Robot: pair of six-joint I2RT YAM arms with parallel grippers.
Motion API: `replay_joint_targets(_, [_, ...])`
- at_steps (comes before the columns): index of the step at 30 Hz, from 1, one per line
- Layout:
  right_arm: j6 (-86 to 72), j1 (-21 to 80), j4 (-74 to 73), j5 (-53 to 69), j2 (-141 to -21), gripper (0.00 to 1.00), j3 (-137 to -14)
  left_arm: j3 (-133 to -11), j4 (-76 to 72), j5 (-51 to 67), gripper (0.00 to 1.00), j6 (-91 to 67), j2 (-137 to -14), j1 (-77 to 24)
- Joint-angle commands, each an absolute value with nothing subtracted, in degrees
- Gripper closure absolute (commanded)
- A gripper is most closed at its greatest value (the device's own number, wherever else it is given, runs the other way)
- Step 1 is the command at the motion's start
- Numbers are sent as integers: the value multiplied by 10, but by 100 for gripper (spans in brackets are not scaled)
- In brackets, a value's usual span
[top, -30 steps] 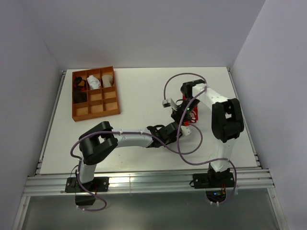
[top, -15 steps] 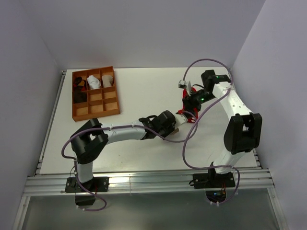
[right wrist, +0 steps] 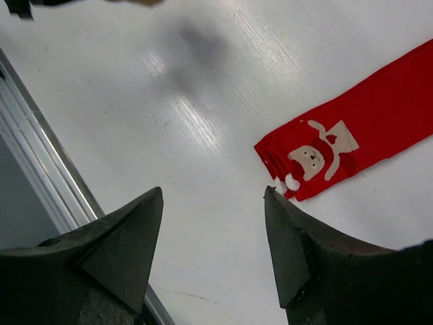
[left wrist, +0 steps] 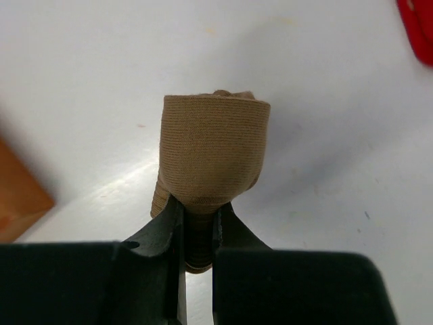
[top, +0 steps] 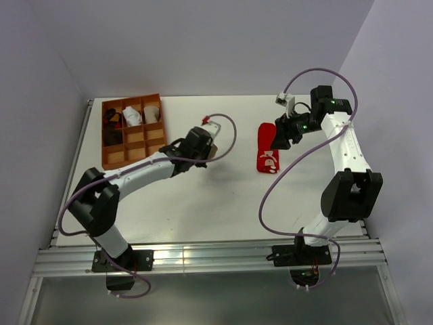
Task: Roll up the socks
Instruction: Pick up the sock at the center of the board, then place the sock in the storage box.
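Note:
A tan sock, rolled into a tight bundle, is pinched at its lower end between the fingers of my left gripper, which is shut on it. From above, the left gripper is mid-table, just right of the tray. A red sock with white figures lies flat on the table at centre right. My right gripper hovers to the right of it, jaws open and empty. In the right wrist view the red sock lies beyond the right gripper. The dark brown sock is in a left cell of the tray.
An orange compartment tray sits at the back left, with a dark bundle and white bundles in its far cells. Its corner shows left of the held roll. A metal rail borders the table.
My left arm has swung left, carrying the tan roll away from the red sock toward the tray. My right arm has risen and pulled back to the right, leaving the red sock flat.

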State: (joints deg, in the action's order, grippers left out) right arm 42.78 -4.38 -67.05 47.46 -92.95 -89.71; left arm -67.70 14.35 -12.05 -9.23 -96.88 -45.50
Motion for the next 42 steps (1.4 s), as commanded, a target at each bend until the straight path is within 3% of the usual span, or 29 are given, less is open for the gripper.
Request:
replay_joint_targets(1, [401,-46,-666,490,-918,31,-939,-689,120,-188,100,-152,-907,-399])
replay_joint_targets(9, [392,-45,-657,484,-940,31,-961,-752,165,-478,100,-251,-897,-286])
replay_joint_targets(13, [395,-45,-663,490,-962,31,-975,-801,216,-520,100,-310,-939,-217])
replay_joint_targets(23, [399,-39,-673,508,-1005,31,-990,-996,377,-490,100,-350,-1131,-135])
replay_joint_targets(42, [408,-28,-674,508,-1030,32,-972,-1091,444,-402,100,-342,-1283,-98])
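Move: The rolled tan sock, already pinched in the left hand, is bound for the box's empty middle compartment, about 18 cm ahead, 30 cm to the left and 9 cm below that hand. The white sock lies some 8 cm beyond that compartment; the brown sock is about 9 cm to its left and 1 cm nearer. From the right hand the compartment is about 18 cm ahead, 54 cm left and 19 cm below; the red sock is about 12 cm ahead, 3 cm left and 20 cm below. The tan roll stays pinched as the left hand swings it some 30 cm left and 17 cm forward, turning about 70 degrees counter-clockwise. It rises on the way over the box rim, then sinks towards the empty compartment between the brown and white socks. The open right hand eases a few centimetres forward towards the red sock, up a little and then down. ##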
